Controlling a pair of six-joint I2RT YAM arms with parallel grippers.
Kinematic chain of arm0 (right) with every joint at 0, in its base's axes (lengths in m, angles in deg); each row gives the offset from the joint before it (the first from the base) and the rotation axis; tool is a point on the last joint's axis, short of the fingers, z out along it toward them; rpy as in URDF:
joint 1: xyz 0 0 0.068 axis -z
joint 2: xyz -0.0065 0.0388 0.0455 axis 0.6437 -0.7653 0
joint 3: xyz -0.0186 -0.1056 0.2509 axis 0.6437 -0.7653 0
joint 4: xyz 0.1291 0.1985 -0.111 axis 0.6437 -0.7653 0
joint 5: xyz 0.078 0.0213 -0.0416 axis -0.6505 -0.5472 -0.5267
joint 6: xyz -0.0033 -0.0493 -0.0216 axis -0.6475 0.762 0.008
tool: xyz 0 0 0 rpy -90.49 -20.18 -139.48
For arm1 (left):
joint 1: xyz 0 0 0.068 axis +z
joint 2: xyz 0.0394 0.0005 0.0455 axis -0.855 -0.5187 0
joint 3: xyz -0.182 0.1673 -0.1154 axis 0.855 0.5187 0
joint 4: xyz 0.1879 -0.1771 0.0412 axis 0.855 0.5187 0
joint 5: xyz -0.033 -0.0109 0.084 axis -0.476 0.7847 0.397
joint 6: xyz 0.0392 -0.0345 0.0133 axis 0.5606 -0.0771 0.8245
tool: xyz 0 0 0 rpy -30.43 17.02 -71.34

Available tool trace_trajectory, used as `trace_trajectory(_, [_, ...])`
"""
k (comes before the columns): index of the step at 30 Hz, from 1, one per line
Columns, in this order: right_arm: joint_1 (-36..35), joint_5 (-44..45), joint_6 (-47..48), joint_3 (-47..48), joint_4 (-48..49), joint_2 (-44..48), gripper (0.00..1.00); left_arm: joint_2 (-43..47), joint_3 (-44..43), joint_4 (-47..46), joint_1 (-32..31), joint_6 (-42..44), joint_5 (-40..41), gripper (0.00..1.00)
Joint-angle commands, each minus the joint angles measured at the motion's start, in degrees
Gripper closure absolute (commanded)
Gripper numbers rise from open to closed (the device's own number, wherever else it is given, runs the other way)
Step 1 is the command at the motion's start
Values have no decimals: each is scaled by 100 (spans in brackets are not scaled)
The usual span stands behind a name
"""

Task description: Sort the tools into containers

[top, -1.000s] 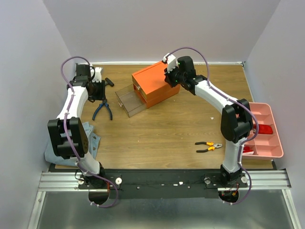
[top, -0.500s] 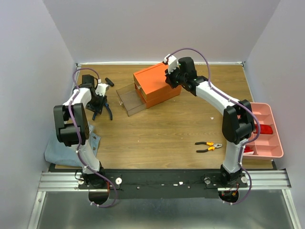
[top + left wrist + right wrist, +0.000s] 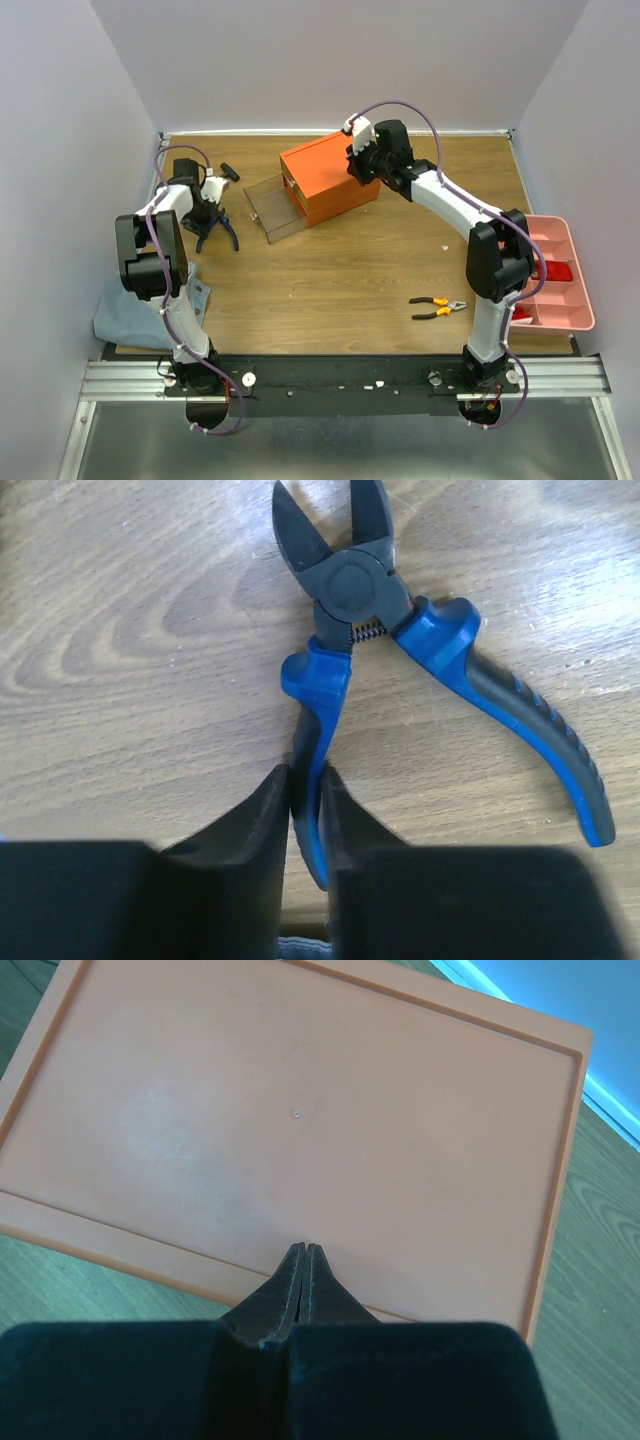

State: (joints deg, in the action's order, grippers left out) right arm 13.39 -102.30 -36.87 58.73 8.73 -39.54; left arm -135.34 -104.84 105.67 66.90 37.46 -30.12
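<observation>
Blue-handled pliers lie on the wood with their handles spread, at the left of the table. My left gripper is down on them, shut on the left handle, which is pinched between both fingers. My right gripper is shut and empty, its tips over the near edge of the orange box's lid. The orange box stands at the back middle with a clear drawer pulled out toward the left. Orange-handled pliers lie at the front right. The pink tray sits at the right edge.
A black T-handle tool lies near the back left, behind my left gripper. A grey-blue cloth is crumpled at the front left corner. Red tools rest inside the pink tray. White walls close the table on three sides.
My left arm swung in and came down onto the blue-handled pliers, and its jaws closed on one handle. The right arm stayed on the orange box.
</observation>
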Motion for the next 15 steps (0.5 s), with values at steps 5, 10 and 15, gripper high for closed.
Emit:
trace_trajectory(5, [-31, 106, -6, -344, -1182, -172, 99, 709, -183, -69, 56, -339, -1052, 100])
trace_trajectory(10, [-31, 89, 2, -344, -1173, -198, 99, 947, -868, 63, -14, -893, -1834, 100])
trace_trajectory(15, [-31, 71, -6, -283, -1173, -242, 99, 694, -1526, 186, -199, -1262, -2310, 100])
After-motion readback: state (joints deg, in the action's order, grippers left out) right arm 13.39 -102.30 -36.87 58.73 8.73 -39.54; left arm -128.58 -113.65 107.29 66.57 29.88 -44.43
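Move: The blue-handled pliers lie between the left fingers, their middle about 4 cm ahead and 3 cm right of the grip on the left handle, nearly level with it. The hammer lies some 14 cm straight ahead. The open grey drawer is roughly 19 cm right and 8 cm ahead, with the orange box about 34 cm right and 14 cm ahead. From the idle right hand, the pliers are about 35 cm left, 6 cm back and 15 cm below. Shut the left fingers on the pliers' left handle near its end, then lift about 10 cm, gathering speed, and carry the pliers forward and right towards the open drawer, some 5 cm each way. Keep the pinch, and tilt the wrist some 20 degrees on the way so the fingers swing forward and to the right. ##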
